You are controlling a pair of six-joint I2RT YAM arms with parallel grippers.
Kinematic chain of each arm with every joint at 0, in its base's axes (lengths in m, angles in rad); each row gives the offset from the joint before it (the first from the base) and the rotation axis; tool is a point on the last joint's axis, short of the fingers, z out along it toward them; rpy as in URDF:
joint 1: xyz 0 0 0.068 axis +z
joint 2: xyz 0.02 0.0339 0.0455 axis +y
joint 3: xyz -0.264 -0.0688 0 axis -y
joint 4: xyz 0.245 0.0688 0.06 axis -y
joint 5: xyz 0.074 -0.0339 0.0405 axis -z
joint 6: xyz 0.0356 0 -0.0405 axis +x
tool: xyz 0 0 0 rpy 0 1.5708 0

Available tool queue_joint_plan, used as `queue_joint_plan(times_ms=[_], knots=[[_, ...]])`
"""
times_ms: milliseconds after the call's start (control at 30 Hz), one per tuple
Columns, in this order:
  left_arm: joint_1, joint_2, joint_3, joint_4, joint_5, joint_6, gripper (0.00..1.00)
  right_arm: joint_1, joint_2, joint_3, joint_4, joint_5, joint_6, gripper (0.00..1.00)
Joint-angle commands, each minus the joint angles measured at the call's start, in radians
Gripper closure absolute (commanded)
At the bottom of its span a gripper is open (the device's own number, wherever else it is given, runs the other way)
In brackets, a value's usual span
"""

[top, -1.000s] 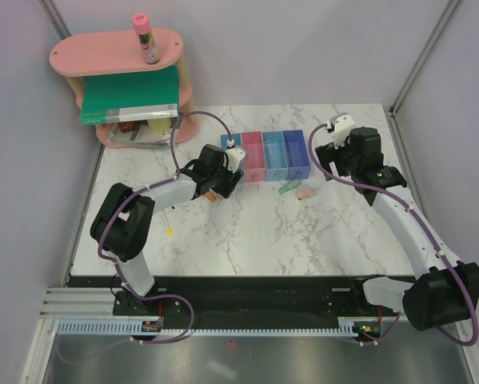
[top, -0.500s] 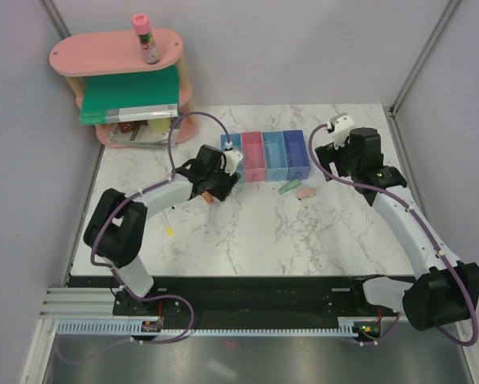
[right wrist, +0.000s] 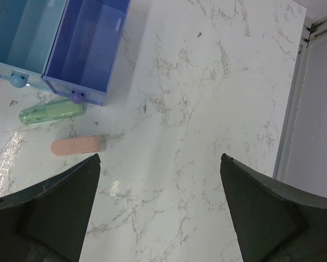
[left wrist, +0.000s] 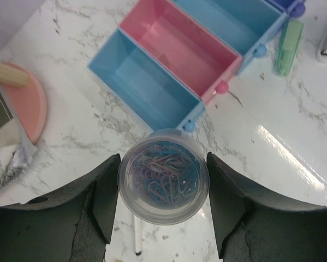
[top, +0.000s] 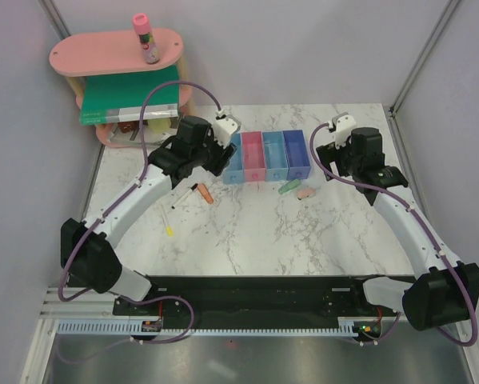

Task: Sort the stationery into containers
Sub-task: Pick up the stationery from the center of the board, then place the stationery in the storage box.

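My left gripper (left wrist: 163, 183) is shut on a clear round pot (left wrist: 163, 164) of coloured paper clips, held above the table just in front of the light blue end bin (left wrist: 144, 82) of the containers (top: 267, 156). On the marble lie the black-and-white marker (top: 185, 196), an orange-tipped piece (top: 205, 194) and a thin yellow-tipped stick (top: 166, 221). A green plastic item (right wrist: 51, 112) and a pink one (right wrist: 76, 146) rest in front of the dark blue bin (right wrist: 89, 43). My right gripper (right wrist: 160, 180) hangs open over bare marble to their right.
A pink oval two-tier shelf (top: 111, 52) stands at the back left with a pink-capped tube (top: 145, 38) on top and a green flat book (top: 131, 96) on its lower tier. Enclosure walls border the table on three sides.
My left arm has risen and swung back and left with the pot, uncovering the marker and the orange-tipped piece. The right arm has not moved.
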Motion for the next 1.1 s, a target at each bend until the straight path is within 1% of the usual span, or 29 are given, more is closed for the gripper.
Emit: queue_joint_plan(times_ms=[0,33,167,233,367,467,800,1067], knots=[[0.002,0.128,0.144,0.057,-0.004,0.075,0.63,-0.008,-0.026,0.03,0.009,-0.011,0.016,0.02],[0.002,0.188,0.167,0.064,-0.004,0.091,0.63,-0.011,-0.027,0.027,0.009,-0.01,0.016,0.02],[0.014,0.329,0.308,0.087,0.0,0.111,0.63,-0.013,-0.033,0.014,0.011,-0.005,0.01,0.02],[0.032,0.398,0.348,0.095,0.022,0.106,0.63,-0.013,-0.036,0.01,0.013,-0.004,0.009,0.02],[0.071,0.496,0.453,0.109,0.032,0.103,0.63,-0.013,-0.036,0.005,0.017,-0.002,0.006,0.02],[0.094,0.556,0.498,0.115,0.037,0.105,0.63,-0.013,-0.03,0.008,0.019,-0.001,0.008,0.02],[0.111,0.639,0.491,0.196,0.077,0.052,0.63,-0.018,-0.007,0.011,0.014,-0.039,0.014,0.02],[0.111,0.664,0.503,0.226,0.097,0.025,0.62,-0.018,0.005,0.0,0.017,-0.051,0.013,0.02]])
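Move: The clear round tub of paper clips is already pinched in the left hand and off the table; the blue bin at the left end of the organizer lies about 13 cm ahead of this hand, 2 cm to its right and 16 cm below. The pink bin stands 6 cm to the right of that blue bin. The orange marker is some 6 cm left and 1 cm ahead of the left hand, 18 cm down. From the right hand the blue bin is about 13 cm ahead and 26 cm left, 16 cm below. Keeping its pinch on the sides of the tub, the left hand carries it forward some 16 cm from in front of the organizer to over the far half of the left-end blue bin, fast at first and easing off. It starts out nearly level, then sinks about 8 cm along the way, with the wrist hardly turning and the fingers not opening. ##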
